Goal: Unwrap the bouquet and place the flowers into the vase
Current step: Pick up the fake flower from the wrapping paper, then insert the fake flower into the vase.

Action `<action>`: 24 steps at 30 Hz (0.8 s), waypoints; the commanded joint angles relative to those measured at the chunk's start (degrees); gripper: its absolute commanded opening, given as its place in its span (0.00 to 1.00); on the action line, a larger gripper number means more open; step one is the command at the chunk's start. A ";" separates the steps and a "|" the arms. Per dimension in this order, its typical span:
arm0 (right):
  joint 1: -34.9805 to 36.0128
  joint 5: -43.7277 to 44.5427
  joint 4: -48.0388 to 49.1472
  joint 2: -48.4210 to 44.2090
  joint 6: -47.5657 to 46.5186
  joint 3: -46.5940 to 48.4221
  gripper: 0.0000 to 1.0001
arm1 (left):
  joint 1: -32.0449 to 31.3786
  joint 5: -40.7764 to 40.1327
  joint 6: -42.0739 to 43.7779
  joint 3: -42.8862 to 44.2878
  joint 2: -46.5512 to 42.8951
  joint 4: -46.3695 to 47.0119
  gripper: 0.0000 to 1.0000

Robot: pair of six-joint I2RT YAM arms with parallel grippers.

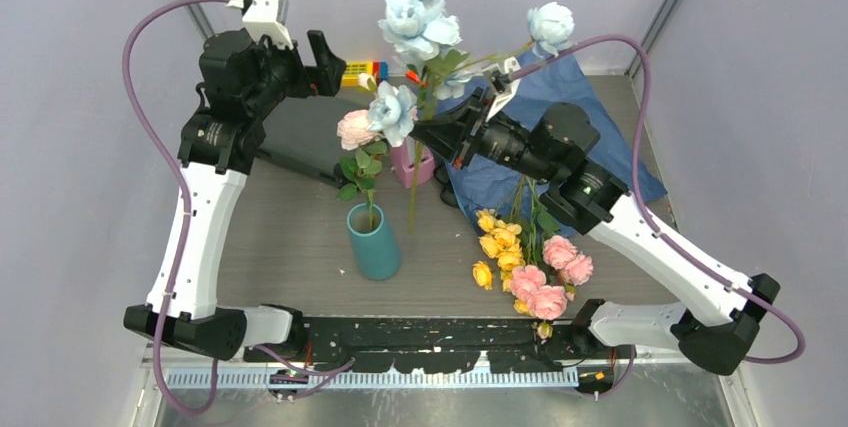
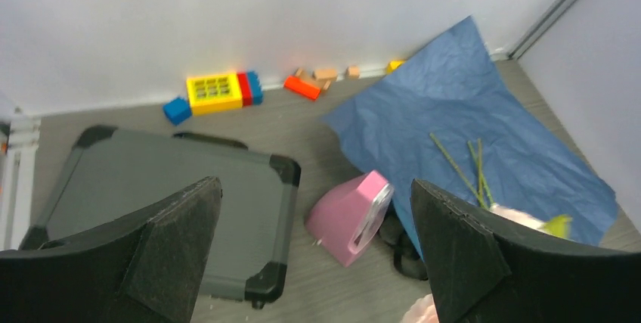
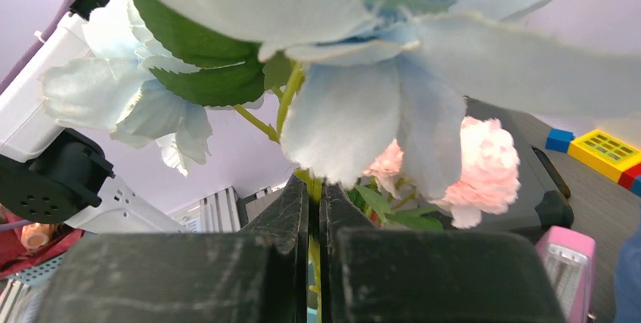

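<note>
The teal vase [image 1: 375, 245] stands on the table's near middle, with a stem of pink flowers [image 1: 378, 119] in it. My right gripper [image 1: 428, 130] is shut on the green stem of a tall pale blue flower spray [image 1: 420, 15], just right of and above the vase; its stem end hangs toward the table. In the right wrist view the stem runs between the closed jaws of my right gripper [image 3: 315, 187], with blue petals [image 3: 378, 73] overhead. Yellow flowers [image 1: 503, 244] and pink flowers [image 1: 548, 282] lie on the table. My left gripper [image 1: 325, 55] [image 2: 314, 187] hangs open and empty at the back left.
The blue paper wrap [image 1: 570, 137] [image 2: 469, 126] lies spread at the back right with loose stems [image 2: 470, 166] on it. A pink metronome [image 1: 415, 164] [image 2: 351, 217] stands behind the vase beside a grey case [image 1: 300, 137] [image 2: 174, 194]. Toy blocks [image 2: 215, 92] line the back wall.
</note>
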 commanded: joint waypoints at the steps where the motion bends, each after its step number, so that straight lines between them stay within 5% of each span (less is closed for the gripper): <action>1: 3.56 3.49 5.92 2.92 -5.29 4.85 0.00 | 1.91 -2.45 -1.03 -4.32 -3.52 1.86 0.98; 24: 7.85 1.95 13.11 16.21 -7.46 9.26 0.00 | 2.34 -10.61 0.11 -19.63 -15.17 1.14 0.99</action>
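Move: The right hand holds the blue flower by its stem, blooms up. The vase stands about 9 cm to its left, some 6 cm back, its middle roughly 32 cm below. The peach flower already in the vase has its blooms some 10 cm left, 4 cm ahead and slightly lower; the pink metronome stands 17 cm ahead, 2 cm left, 40 cm down. From the left hand the vase is about 20 cm back, 5 cm right, 31 cm below. Keeping its pinch on the blue flower's stem, the right hand carries it left about 9 cm towards the vase, rising a touch midway and then starting to sink, the wrist tipping only slightly. The empty left hand, still wide open, drops some 7 cm while easing left and back, clear of the flowers. ##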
